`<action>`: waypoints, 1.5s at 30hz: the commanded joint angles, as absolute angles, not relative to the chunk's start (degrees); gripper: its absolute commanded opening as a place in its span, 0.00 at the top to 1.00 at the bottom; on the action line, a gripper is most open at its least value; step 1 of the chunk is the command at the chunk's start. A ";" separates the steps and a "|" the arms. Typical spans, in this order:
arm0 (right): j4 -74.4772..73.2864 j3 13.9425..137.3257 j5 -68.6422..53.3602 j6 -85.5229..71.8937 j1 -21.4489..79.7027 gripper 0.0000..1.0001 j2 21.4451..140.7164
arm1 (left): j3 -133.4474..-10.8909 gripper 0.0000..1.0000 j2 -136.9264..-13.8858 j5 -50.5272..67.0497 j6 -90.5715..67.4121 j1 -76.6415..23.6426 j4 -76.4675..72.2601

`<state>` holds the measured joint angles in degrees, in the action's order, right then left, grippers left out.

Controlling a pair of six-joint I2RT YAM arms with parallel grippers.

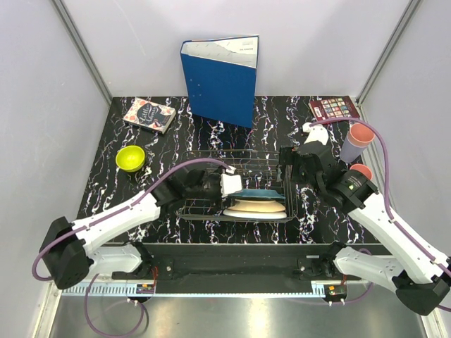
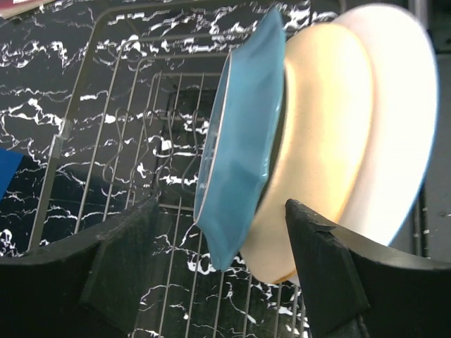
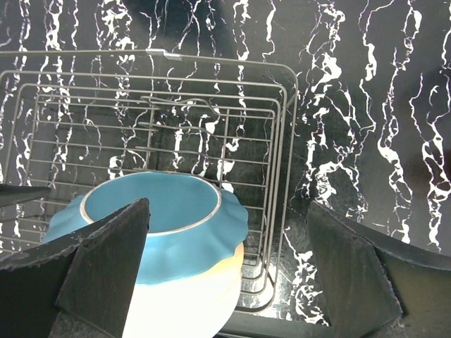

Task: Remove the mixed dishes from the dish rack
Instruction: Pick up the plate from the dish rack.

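Observation:
The wire dish rack point(image 1: 211, 184) sits mid-table and holds three plates leaning together: teal plate point(image 1: 257, 193), cream plate point(image 1: 255, 205), white plate point(image 1: 255, 214). My left gripper point(image 1: 236, 186) is open inside the rack; in the left wrist view point(image 2: 222, 264) the teal plate's point(image 2: 239, 141) lower rim lies between its fingers, with the cream plate point(image 2: 324, 134) and white plate point(image 2: 402, 127) behind. My right gripper point(image 1: 287, 171) is open and empty above the rack's right end point(image 3: 278, 141), beside the teal plate point(image 3: 162, 218). The yellow-green bowl point(image 1: 130, 158) stands on the table at the left.
A pink cup point(image 1: 361, 132) sits in the lavender cup point(image 1: 349, 150) at the right; another pink cup point(image 1: 362, 171) shows behind my right arm. A blue binder point(image 1: 220, 77) stands at the back. Small books lie at back left point(image 1: 149, 115) and back right point(image 1: 333, 108).

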<state>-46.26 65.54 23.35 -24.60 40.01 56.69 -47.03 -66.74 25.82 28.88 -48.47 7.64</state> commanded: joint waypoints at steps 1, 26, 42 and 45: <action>-44.65 65.92 24.17 -26.28 40.17 0.00 56.51 | -45.44 0.26 -68.29 25.75 31.73 -48.78 4.49; -44.30 64.51 24.17 -26.28 40.17 0.00 58.36 | -42.10 0.86 -73.74 21.98 29.27 -48.78 -6.68; -42.81 65.48 23.64 -24.96 40.08 0.00 59.06 | -49.03 1.00 -64.60 17.32 30.23 -48.87 -1.76; -42.54 65.92 23.82 -24.79 40.08 0.00 59.24 | -52.02 1.00 -64.51 15.48 30.06 -48.87 -1.76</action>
<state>-44.77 64.45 23.07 -25.67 40.01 59.02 -44.80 -68.07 14.74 31.09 -48.21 3.36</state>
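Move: The blue plate stands on edge in the rack, its middle about 8 cm to the left hand's right, 3 cm ahead and 6 cm below, its near end almost under the fingers. The cream plate stands some 4 cm nearer the robot than the blue one, and the white plate 3 cm nearer still, both at about the same height and sideways place. From the right hand the blue plate lies about 10 cm left, 5 cm back and 12 cm below. Sinking and reaching forward some 4 cm, the left hand pinches the blue plate's left edge, then lifts leftward. ##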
